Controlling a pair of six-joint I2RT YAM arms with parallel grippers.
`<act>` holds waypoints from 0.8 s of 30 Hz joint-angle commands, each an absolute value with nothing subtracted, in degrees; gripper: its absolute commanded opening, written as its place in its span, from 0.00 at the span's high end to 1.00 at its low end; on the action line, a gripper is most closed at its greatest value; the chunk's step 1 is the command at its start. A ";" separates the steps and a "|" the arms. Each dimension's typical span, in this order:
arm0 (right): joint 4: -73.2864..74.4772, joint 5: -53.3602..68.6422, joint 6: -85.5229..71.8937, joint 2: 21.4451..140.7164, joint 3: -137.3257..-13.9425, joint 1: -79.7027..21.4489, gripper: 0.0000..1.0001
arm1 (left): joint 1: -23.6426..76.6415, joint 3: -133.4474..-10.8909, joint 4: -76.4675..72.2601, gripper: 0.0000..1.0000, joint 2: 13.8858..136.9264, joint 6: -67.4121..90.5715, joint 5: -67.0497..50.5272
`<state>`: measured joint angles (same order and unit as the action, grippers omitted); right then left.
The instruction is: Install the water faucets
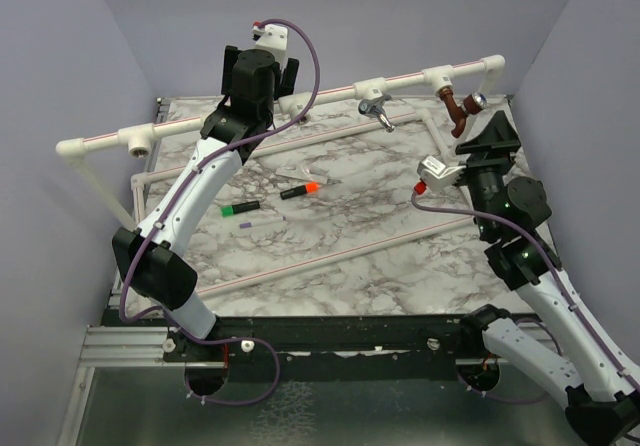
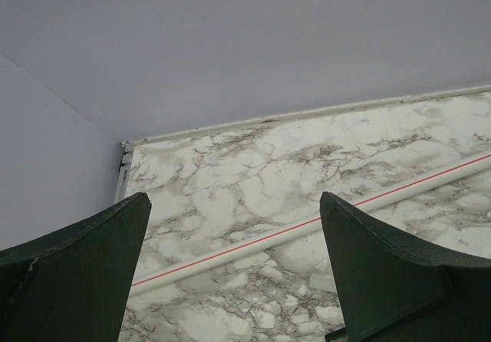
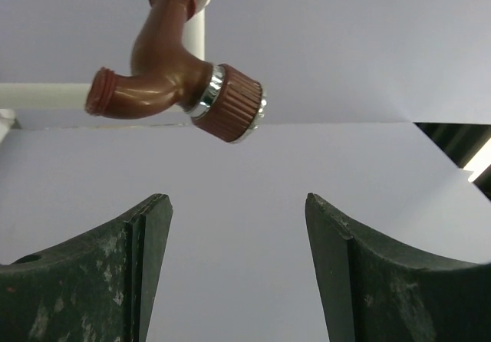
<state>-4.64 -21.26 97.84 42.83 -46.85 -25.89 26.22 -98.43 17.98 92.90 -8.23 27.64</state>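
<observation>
A copper-coloured faucet (image 1: 458,108) hangs from the right tee of the raised white pipe (image 1: 320,91); in the right wrist view this faucet (image 3: 173,73) sits above my open fingers. A silver chrome faucet (image 1: 376,112) hangs at the middle tee. My right gripper (image 1: 487,134) is open and empty, just below and right of the copper faucet, apart from it. My left gripper (image 1: 258,66) is open and empty at the back, near the pipe's left-middle part; its view shows only the marble top and a thin pipe (image 2: 307,223) between its fingers (image 2: 383,273).
An open tee fitting (image 1: 137,142) sits at the left of the pipe. Two marker pens lie on the marble table (image 1: 380,246): an orange-capped one (image 1: 300,190) and a green-capped one (image 1: 240,208). Thin white pipes with red stripes (image 1: 340,256) lie across the top. Grey walls enclose the table.
</observation>
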 commanded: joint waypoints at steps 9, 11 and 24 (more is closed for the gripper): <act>-1.47 -19.48 111.43 47.28 -52.50 -28.39 0.24 | 29.18 -95.95 23.03 0.07 96.78 -4.18 20.48; -0.14 -19.95 112.49 48.36 -53.71 -29.15 0.24 | 29.18 -95.88 23.03 0.07 96.69 -4.28 20.53; 5.99 -21.81 111.02 53.26 -55.35 -30.92 0.24 | 29.18 -95.71 23.03 0.07 96.50 -4.68 20.93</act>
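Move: Just off the right hand's fingertips, the brown faucet hangs from its tee about 5 cm to the left, 4 cm ahead and 3 cm lower. The white tee that holds it is some 9 cm ahead and 8 cm left, about level with the hand. Farther along the pipe, the chrome faucet sits roughly 19 cm left and 5 cm ahead, also 3 cm lower. For the left hand, the brown faucet is about 33 cm right and 12 cm back, near its own height. Swinging left towards the brown faucet by about 5 cm, the empty right hand first rises a little, then reaches some 3 cm forward while sinking back to nearly its starting height. The wrist rolls on nearly 20 degrees, left side dropping, and noses slightly down; the fingers stay open, bringing the faucet's ribbed cap almost in line with their gap. ##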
